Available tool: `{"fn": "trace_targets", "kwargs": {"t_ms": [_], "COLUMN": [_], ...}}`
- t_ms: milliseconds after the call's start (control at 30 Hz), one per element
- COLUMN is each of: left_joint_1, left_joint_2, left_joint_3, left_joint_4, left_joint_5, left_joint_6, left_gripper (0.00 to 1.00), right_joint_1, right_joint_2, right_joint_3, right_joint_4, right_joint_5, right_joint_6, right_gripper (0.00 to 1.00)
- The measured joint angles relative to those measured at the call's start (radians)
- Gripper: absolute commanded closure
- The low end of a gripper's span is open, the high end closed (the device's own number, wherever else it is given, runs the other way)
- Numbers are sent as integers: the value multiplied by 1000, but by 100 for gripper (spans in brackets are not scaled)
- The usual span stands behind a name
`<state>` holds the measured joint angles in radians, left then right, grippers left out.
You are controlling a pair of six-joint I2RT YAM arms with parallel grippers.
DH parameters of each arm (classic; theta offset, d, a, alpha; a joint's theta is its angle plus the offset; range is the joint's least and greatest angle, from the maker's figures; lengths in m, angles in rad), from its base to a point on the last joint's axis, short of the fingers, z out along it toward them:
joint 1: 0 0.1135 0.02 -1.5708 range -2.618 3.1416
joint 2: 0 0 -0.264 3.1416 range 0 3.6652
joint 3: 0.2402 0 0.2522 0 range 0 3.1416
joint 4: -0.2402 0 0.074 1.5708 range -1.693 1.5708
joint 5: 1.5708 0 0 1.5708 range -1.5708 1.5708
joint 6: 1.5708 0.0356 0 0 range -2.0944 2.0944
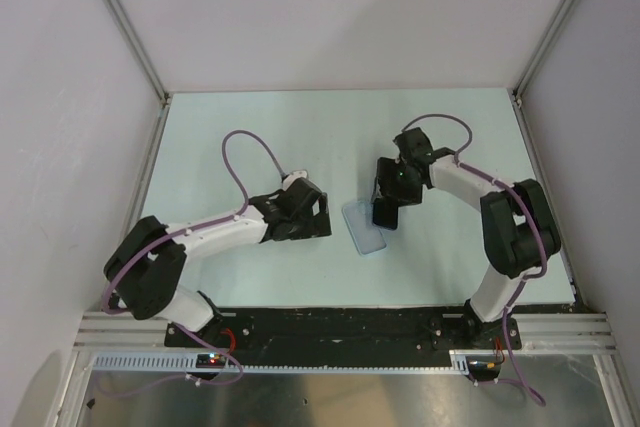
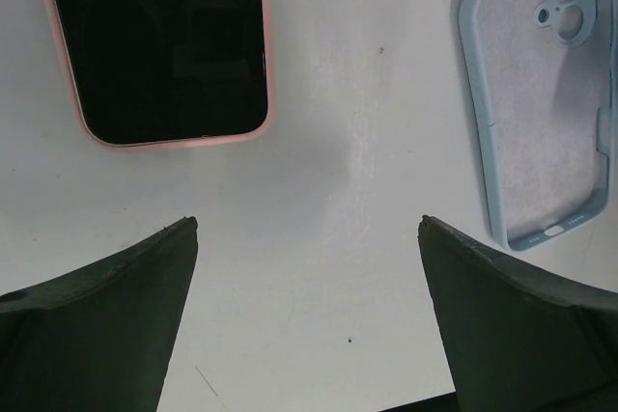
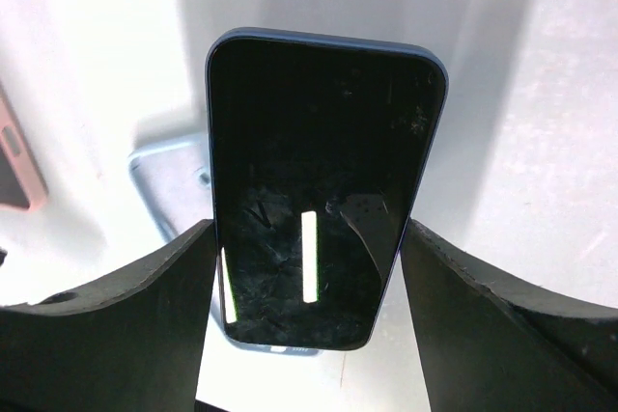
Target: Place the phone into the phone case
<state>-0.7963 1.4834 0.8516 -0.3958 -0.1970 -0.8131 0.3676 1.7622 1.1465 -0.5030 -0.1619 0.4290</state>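
Note:
My right gripper point(image 3: 307, 238) is shut on the phone point(image 3: 323, 200), a dark-screened handset with blue edges, gripping its two long sides. It hangs tilted over the right side of the light blue phone case point(image 1: 365, 228), which lies open side up on the table. In the right wrist view a corner of the case point(image 3: 169, 176) shows behind the phone. My left gripper point(image 2: 309, 224) is open over bare table, with the case point(image 2: 541, 103) to its right. From above, the right gripper point(image 1: 388, 209) is right of the case and the left gripper point(image 1: 318, 217) left of it.
A second phone in a pink case point(image 2: 164, 41) lies screen up ahead and left of my left gripper; its edge point(image 3: 14, 161) also shows in the right wrist view. Grey walls with metal rails point(image 1: 125, 22) enclose the pale table point(image 1: 250, 127).

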Motion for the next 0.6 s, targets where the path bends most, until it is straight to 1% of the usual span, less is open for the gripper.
{"fn": "trace_targets", "kwargs": {"t_ms": [233, 600], "left_joint_1": [0, 10], "left_joint_2": [0, -49], "left_joint_3": [0, -43], "left_joint_4": [10, 13], "left_joint_5": [-1, -2], "left_joint_6": [0, -5], "left_gripper": [0, 1], "right_joint_1": [112, 272], "right_joint_2": [-67, -66], "right_joint_3": [0, 0], "right_joint_4": [0, 0], "right_joint_5": [15, 140], "right_joint_6": [-66, -154], "right_gripper": [48, 46]}}
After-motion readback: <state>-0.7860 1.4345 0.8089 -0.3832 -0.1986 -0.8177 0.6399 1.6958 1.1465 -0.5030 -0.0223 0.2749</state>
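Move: The right hand holds the black phone; the blue phone case lies about 7 cm to its left, 5 cm nearer the robot and some 4 cm lower. The pink-cased phone lies about 22 cm to the right hand's left, 3 cm farther out and also some 4 cm lower. From the open, empty left hand, the blue case is roughly 13 cm to the right, 4 cm ahead and 4 cm down. Leftward and back, the right hand brings the phone in over the blue case, about 6 cm left and 4 cm back, rising some 2 cm early on and then running nearly level and slowing. It turns about 20 degrees counter-clockwise, bringing the phone round towards the case's slant, and tilts so the fingers swing a little forward, while they keep their grip on the phone's long edges. ##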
